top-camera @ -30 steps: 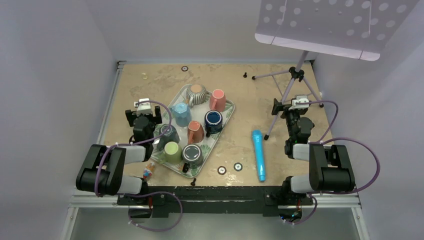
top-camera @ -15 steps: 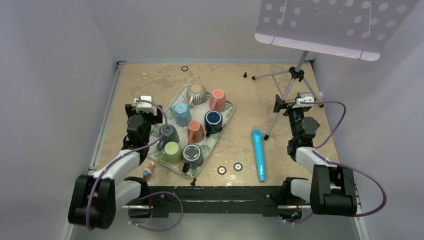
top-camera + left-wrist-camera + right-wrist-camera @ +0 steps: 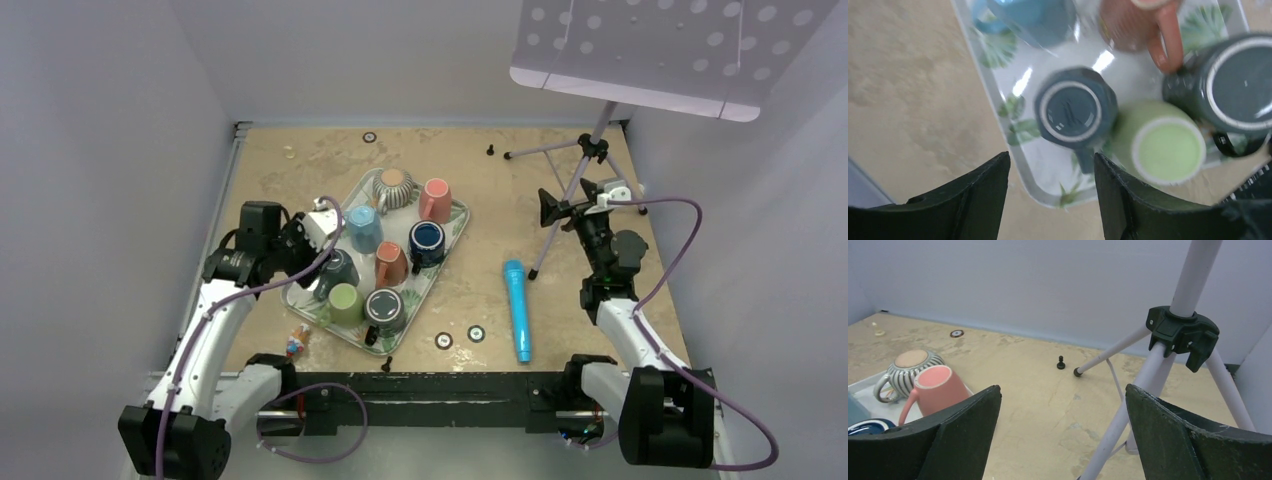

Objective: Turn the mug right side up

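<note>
A patterned tray holds several mugs, most standing upside down. A dark teal mug stands bottom up near the tray's left edge, its handle toward my left gripper. That gripper hovers above it, open, with nothing between its fingers. From above, the same mug sits just below the left gripper. A green mug touches its side. My right gripper is open in the air by the tripod, far from the tray.
Around the teal mug stand a light blue mug, a salmon one and a dark grey one. A navy mug stands bottom up. A tripod and a blue cylinder are on the right.
My left arm has swung right, over the tray's left side, and its jaws have narrowed somewhat. My right arm has stretched up toward the tripod.
</note>
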`<act>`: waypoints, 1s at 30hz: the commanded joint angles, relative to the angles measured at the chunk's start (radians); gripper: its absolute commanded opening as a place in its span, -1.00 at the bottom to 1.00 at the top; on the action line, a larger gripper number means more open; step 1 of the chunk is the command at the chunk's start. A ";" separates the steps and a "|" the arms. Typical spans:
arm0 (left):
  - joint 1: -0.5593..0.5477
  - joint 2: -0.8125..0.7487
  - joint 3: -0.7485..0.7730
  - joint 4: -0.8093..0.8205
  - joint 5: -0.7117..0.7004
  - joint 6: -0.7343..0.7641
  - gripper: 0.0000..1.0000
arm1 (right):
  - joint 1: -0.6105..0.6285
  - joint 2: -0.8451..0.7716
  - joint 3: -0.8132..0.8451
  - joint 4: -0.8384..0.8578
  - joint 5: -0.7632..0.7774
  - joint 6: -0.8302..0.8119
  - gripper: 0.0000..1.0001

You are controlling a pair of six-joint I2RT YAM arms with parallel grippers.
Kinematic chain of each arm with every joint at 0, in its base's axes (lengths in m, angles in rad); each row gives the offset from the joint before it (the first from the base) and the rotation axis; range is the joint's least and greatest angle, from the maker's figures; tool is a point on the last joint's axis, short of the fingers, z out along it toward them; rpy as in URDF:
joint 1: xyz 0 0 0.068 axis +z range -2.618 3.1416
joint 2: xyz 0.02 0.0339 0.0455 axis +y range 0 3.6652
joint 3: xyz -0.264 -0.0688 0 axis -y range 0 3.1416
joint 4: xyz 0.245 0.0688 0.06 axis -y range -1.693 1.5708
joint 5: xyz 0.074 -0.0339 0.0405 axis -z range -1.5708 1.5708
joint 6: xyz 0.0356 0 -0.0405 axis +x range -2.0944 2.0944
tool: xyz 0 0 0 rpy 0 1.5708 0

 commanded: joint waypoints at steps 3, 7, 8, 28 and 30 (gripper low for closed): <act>0.005 -0.008 -0.063 -0.269 0.053 0.121 0.24 | 0.003 0.020 0.025 0.030 -0.069 0.047 0.97; 0.005 -0.028 -0.134 -0.185 -0.001 0.157 0.22 | 0.003 0.050 0.033 0.042 -0.095 0.054 0.97; 0.005 -0.011 -0.149 -0.157 -0.019 0.157 0.21 | 0.003 0.059 0.035 0.044 -0.098 0.056 0.97; -0.005 0.334 -0.101 0.081 -0.103 0.009 -0.32 | 0.003 0.060 0.033 0.040 -0.115 0.066 0.97; -0.004 0.337 -0.095 0.072 -0.076 0.011 -0.60 | 0.003 0.060 0.029 0.045 -0.116 0.068 0.97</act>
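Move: The upside-down blue-grey mug is about 3 cm ahead of the left hand, 1 cm to its right and 13 cm below, its handle towards the robot. Around it at the same height, from this hand: the light blue mug 14 cm ahead and 7 right, the terracotta mug 5 ahead and 13 right, the green mug 5 back and 3 right. From the right hand the blue-grey mug lies roughly 45 cm left, 9 back and 21 below. Down some 13 cm in all, the left hand first draws back about 6 cm as it sinks, then eases forward again towards the handle side of the upturned mug, tipping its fingers about 25 degrees steeper. The fingers close from fairly open to nearly shut around the handle; their contact is hidden by the mug's base. The empty right hand drifts a little down and left, staying open. ##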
